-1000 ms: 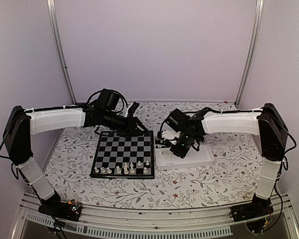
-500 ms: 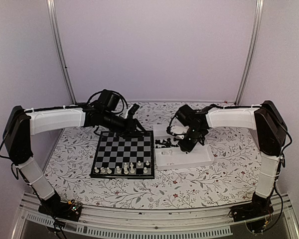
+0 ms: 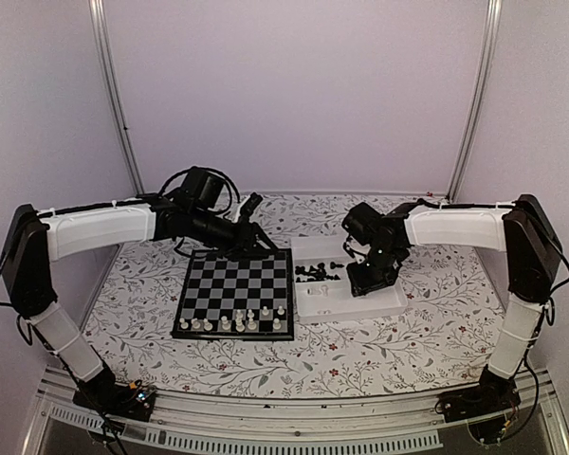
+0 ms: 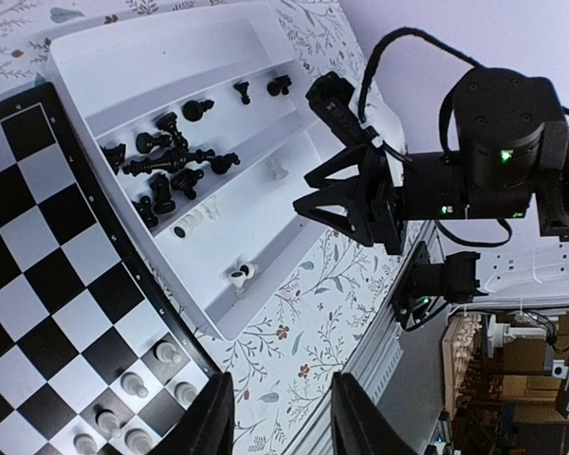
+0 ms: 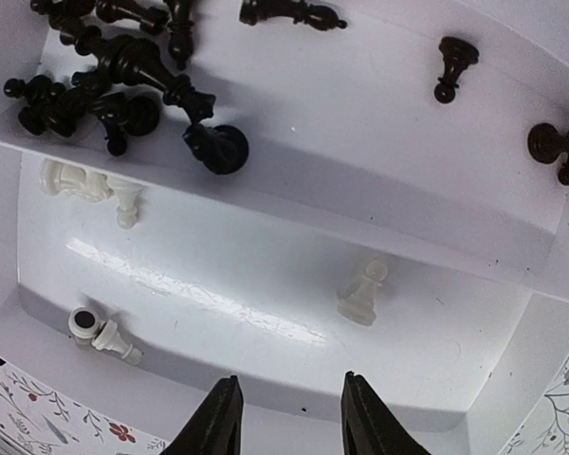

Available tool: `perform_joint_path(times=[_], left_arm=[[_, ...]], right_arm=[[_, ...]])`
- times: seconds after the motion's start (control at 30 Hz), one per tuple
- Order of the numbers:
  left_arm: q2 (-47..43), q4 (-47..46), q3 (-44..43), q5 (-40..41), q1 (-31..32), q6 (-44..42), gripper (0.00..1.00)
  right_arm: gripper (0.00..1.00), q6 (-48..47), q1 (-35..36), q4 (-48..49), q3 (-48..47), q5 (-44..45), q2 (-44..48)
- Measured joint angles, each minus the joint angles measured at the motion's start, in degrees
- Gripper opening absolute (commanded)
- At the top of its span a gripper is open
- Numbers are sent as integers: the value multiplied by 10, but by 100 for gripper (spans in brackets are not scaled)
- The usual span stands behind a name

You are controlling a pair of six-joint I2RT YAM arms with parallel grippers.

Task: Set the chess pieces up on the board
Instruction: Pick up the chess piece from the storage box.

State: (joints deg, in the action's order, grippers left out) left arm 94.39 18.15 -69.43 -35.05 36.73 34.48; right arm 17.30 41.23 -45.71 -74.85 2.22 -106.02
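The board (image 3: 229, 281) lies left of centre, with several white chess pieces (image 3: 239, 322) standing on its two nearest rows. My left gripper (image 3: 258, 239) hovers at the board's far right corner. In the left wrist view it is open (image 4: 283, 419) and empty, above the patterned cloth beside the board (image 4: 28, 275). My right gripper (image 3: 361, 281) hangs over the white tray (image 3: 394, 305). In the right wrist view it is open (image 5: 289, 422) and empty, just short of a lone white pawn (image 5: 363, 292). Black pieces (image 5: 114, 76) are heaped in the far compartment.
The tray's (image 5: 512, 389) near compartment also holds white pieces at its left end, a lying one (image 5: 76, 180) and a tipped one (image 5: 100, 332). A ridge (image 5: 379, 223) divides the two compartments. Scattered black pieces (image 5: 450, 64) lie further right. Metal frame posts (image 3: 114, 95) flank the back wall.
My right gripper has swung right, from just left of the tray's middle to over the middle, and its jaws have opened. The left arm has barely shifted.
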Motion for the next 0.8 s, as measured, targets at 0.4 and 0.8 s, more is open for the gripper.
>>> perform_joint_path(times=[0.4, 0.8], left_arm=[[-11, 2, 10, 2, 0, 0, 38], [-30, 1, 35, 10, 0, 1, 38]], right_arm=[[40, 57, -2, -19, -20, 43, -35], [38, 8, -44, -25, -26, 65, -51]])
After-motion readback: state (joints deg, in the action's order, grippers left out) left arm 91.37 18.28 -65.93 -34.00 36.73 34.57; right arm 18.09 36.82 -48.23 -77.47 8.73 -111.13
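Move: The lone white chess piece lies in the box's near compartment, about 3 cm right of the right hand, 2 cm ahead and 4 cm below. The divider runs some 2 cm beyond it, with a small black pawn about 8 cm farther out than the piece. Two white pieces lie roughly 9 cm left of the hand and 2 cm ahead. From the left hand the lone piece is about 22 cm right, 2 cm ahead and 17 cm down. Bring the right gripper about 4 cm to the right and some 3 cm forward towards the lone white piece by the divider, sinking about 2 cm mostly early on. Turn it slightly clockwise at first and tip its left side down under 10 degrees so the fingers point straight down; keep them part-open, not closing yet. ##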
